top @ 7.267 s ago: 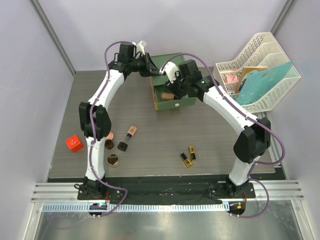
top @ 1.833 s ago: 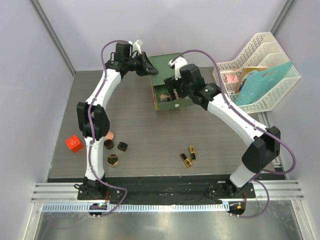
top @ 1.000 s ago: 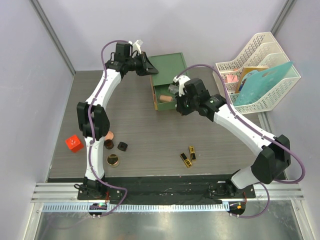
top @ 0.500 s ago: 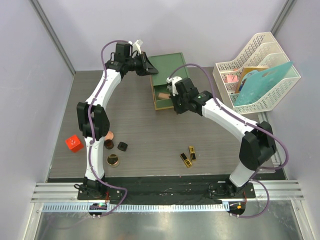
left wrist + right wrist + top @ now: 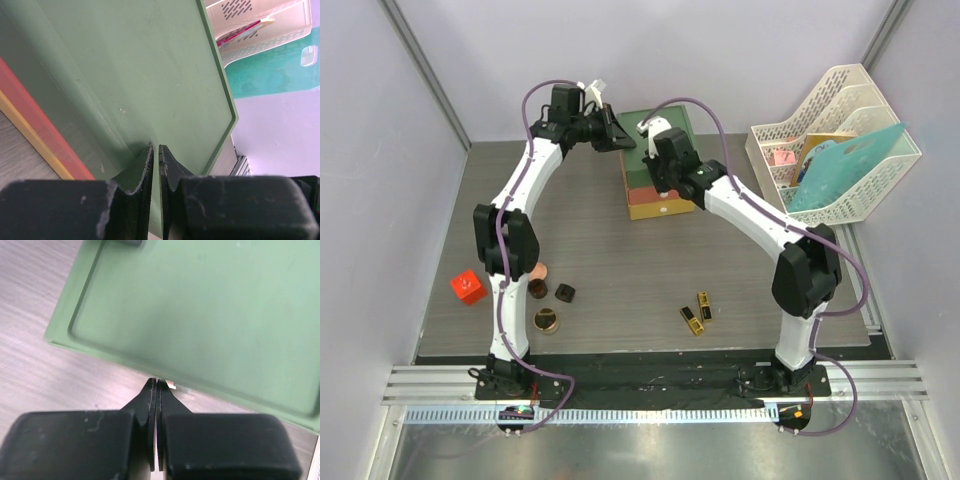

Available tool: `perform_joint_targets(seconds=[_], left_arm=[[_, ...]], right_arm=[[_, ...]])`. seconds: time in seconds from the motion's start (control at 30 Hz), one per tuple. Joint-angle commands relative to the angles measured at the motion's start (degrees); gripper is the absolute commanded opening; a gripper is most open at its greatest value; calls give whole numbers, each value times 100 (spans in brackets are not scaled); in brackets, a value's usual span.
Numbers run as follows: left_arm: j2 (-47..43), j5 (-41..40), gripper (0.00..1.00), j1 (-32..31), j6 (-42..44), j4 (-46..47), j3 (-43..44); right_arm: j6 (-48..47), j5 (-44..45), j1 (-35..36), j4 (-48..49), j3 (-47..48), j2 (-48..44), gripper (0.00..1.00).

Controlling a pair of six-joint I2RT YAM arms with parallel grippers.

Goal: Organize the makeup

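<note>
The green-topped drawer box [image 5: 638,170] stands at the back of the table with its drawers pushed in. My left gripper [image 5: 619,139] [image 5: 154,147] is shut on the box's green top edge [image 5: 140,60] at its left side. My right gripper [image 5: 661,188] [image 5: 156,381] is shut and empty, its tips at the front edge of the green top [image 5: 210,300]. Makeup lies on the table: two gold-black lipsticks [image 5: 697,312], a gold jar [image 5: 547,321], a brown jar [image 5: 538,289], a small black piece [image 5: 565,292] and a peach compact [image 5: 539,270] half behind the left arm.
A red cube [image 5: 468,287] sits at the left edge of the table. A white file basket [image 5: 830,110] with a teal folder [image 5: 848,165] stands at the back right. Purple walls close in the left, back and right sides.
The green drawer, open a second ago with a peach item inside, is now pushed in. My right arm swung back and left to the box's front. The left arm stayed put.
</note>
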Motion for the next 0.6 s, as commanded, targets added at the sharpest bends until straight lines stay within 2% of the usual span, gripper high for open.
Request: perform_joint_targets(seconds=[0.0,0.13,0.27,0.33,0.43,0.5,0.57], left_arm=[[259,-591,11,88,431,-1137,-150],[260,-583,11,88,440,-1164,-141],[268,-618,11,88,449,-1199,-115],[268,-635,11,88,458,-1208,-115],[277,-627,12,88,476,-1199,-141],[286,-635,11,88,467,-1181,-167],[295,-627,12,88,475,-1181,-176]], right_arm=[[-294,328,-18,575,482,340,1],[-180,222,-26,540,351,166,1],[101,47,-18,531,-183,-247,1],[223,2,-18,548,-422,-520,5],[409,-33,-18,671,-949,-774,16],[523,-111,-18,785,-1335,-846,38],[593,-138,-9,1039,-1686,-934,46]])
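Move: The red drawer's knob is roughly 8 cm below my right hand, about level with it fore and aft and 1 cm to its right. The green drawer's front is just 1 cm ahead and about 2 cm down, the orange drawer's knob some 13 cm below my hand, level fore and aft and 1 cm right. The green lid's middle lies 9 cm farther out, straight ahead and 2 cm up. From my left hand the red knob is about 9 cm back, 6 cm right and 12 cm down. I finish the shove with my right fingertips still shut against the green drawer's front, going about 1 cm forward and sinking 1.5 cm, then reverse and draw back some 3.5 cm, also to the right and a little lower, away from the drawer front, spreading my fingers to under half open. My left hand keeps resting on the lid. ##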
